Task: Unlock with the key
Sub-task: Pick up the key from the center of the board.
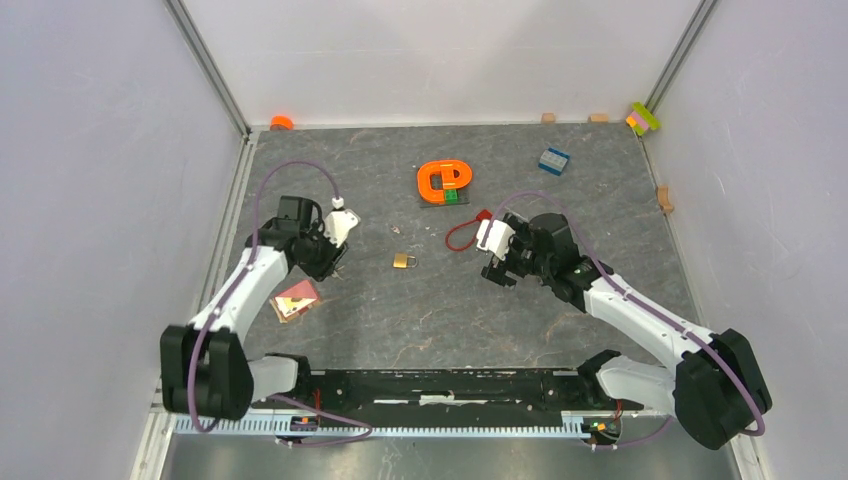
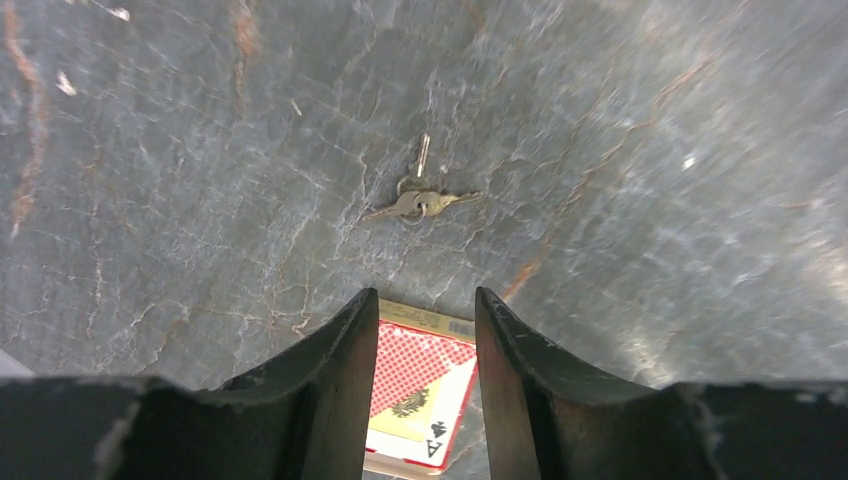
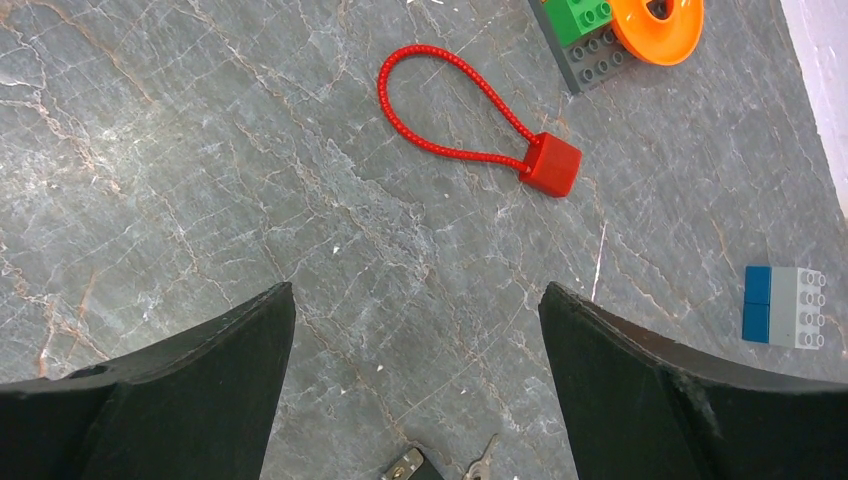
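A small brass padlock (image 1: 403,261) lies on the grey stone table between the two arms. A ring of small keys (image 2: 420,200) lies flat on the table just ahead of my left gripper (image 2: 427,297), apart from its fingertips. That gripper's jaws stand partly apart, nothing between them, above a red-backed playing card (image 2: 425,385). My right gripper (image 3: 415,288) (image 1: 497,275) hangs wide open over bare table, right of the padlock. At the bottom edge of the right wrist view a small brass-and-black corner (image 3: 408,466) and a key tip (image 3: 482,460) show; I cannot tell what they belong to.
A red cable lock (image 3: 548,163) lies ahead of the right gripper. Beyond it are an orange ring (image 1: 444,181) on toy bricks and a blue and grey brick (image 3: 785,305). The playing card (image 1: 296,300) lies near the left arm. White walls enclose the table.
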`<state>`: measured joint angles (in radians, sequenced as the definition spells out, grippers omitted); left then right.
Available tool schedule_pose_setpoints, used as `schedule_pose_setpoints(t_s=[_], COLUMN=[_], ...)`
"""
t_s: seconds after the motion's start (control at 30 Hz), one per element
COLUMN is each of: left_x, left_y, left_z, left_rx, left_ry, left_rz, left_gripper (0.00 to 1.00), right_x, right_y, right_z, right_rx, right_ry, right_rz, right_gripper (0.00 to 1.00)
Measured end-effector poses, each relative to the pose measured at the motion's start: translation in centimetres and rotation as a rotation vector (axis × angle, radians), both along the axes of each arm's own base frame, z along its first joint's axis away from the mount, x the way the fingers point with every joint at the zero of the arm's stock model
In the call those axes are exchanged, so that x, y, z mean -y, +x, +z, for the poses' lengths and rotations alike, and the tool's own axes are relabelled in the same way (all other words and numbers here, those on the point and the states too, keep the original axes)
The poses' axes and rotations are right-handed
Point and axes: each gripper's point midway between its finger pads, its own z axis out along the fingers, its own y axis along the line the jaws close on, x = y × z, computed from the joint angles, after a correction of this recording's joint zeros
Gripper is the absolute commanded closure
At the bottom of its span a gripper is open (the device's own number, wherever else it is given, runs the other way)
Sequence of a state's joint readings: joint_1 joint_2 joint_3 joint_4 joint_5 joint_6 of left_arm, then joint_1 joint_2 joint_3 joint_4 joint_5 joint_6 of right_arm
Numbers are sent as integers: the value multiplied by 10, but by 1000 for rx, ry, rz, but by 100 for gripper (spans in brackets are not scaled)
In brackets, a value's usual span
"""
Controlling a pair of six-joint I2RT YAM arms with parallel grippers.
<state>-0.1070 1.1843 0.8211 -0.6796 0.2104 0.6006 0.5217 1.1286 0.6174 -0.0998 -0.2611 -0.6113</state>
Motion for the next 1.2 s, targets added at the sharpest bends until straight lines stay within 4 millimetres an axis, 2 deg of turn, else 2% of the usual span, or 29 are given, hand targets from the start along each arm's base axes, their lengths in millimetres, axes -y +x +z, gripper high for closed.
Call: schedule_pose_setpoints(t_s=[0.2, 0.37, 0.67, 1.07, 1.2], left_x=[-10, -10, -8, -4, -2], left_y=[-4, -4, 6, 11, 17], left_z=[-43, -63, -69, -79, -79], left_rx=[-149, -234, -257, -278, -252], left_ry=[114, 144, 141, 145, 144], left_rz=[-66, -91, -96, -108, -111], left_gripper=[51, 51, 60, 73, 82], right_x=[0, 0, 1, 2, 2], right_y=[0, 0, -1, -2, -2], right_z=[-1, -4, -8, -13, -14], right_rx=[5, 0, -13, -28, -31], right_ry=[-9, -20, -28, -37, -40], right_rz=[8, 13, 14, 14, 15], right_gripper=[4, 3, 2, 2, 2])
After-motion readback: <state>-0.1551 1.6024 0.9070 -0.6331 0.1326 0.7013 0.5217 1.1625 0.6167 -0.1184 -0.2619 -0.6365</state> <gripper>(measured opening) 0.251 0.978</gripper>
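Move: Almost straight below the left hand, the bunch of keys lies about 8 cm down and some 2 cm farther out. The card deck is roughly 6 cm back and 7 cm to the left of the keys; the brass padlock is about 14 cm to the right of the keys and 2 cm beyond them. For the right hand, the keys are some 33 cm to its left, about 2 cm nearer the base and 10 cm below. Sinking about 7 cm, fast at first, the half-open left hand comes down over the keys while its wrist swings some 15 degrees to point more steeply down. It then settles the last centimetre and edges 1 to 2 cm forward, closing the fingers to about half their starting gap, so the tips close in on the key ring from both sides. ##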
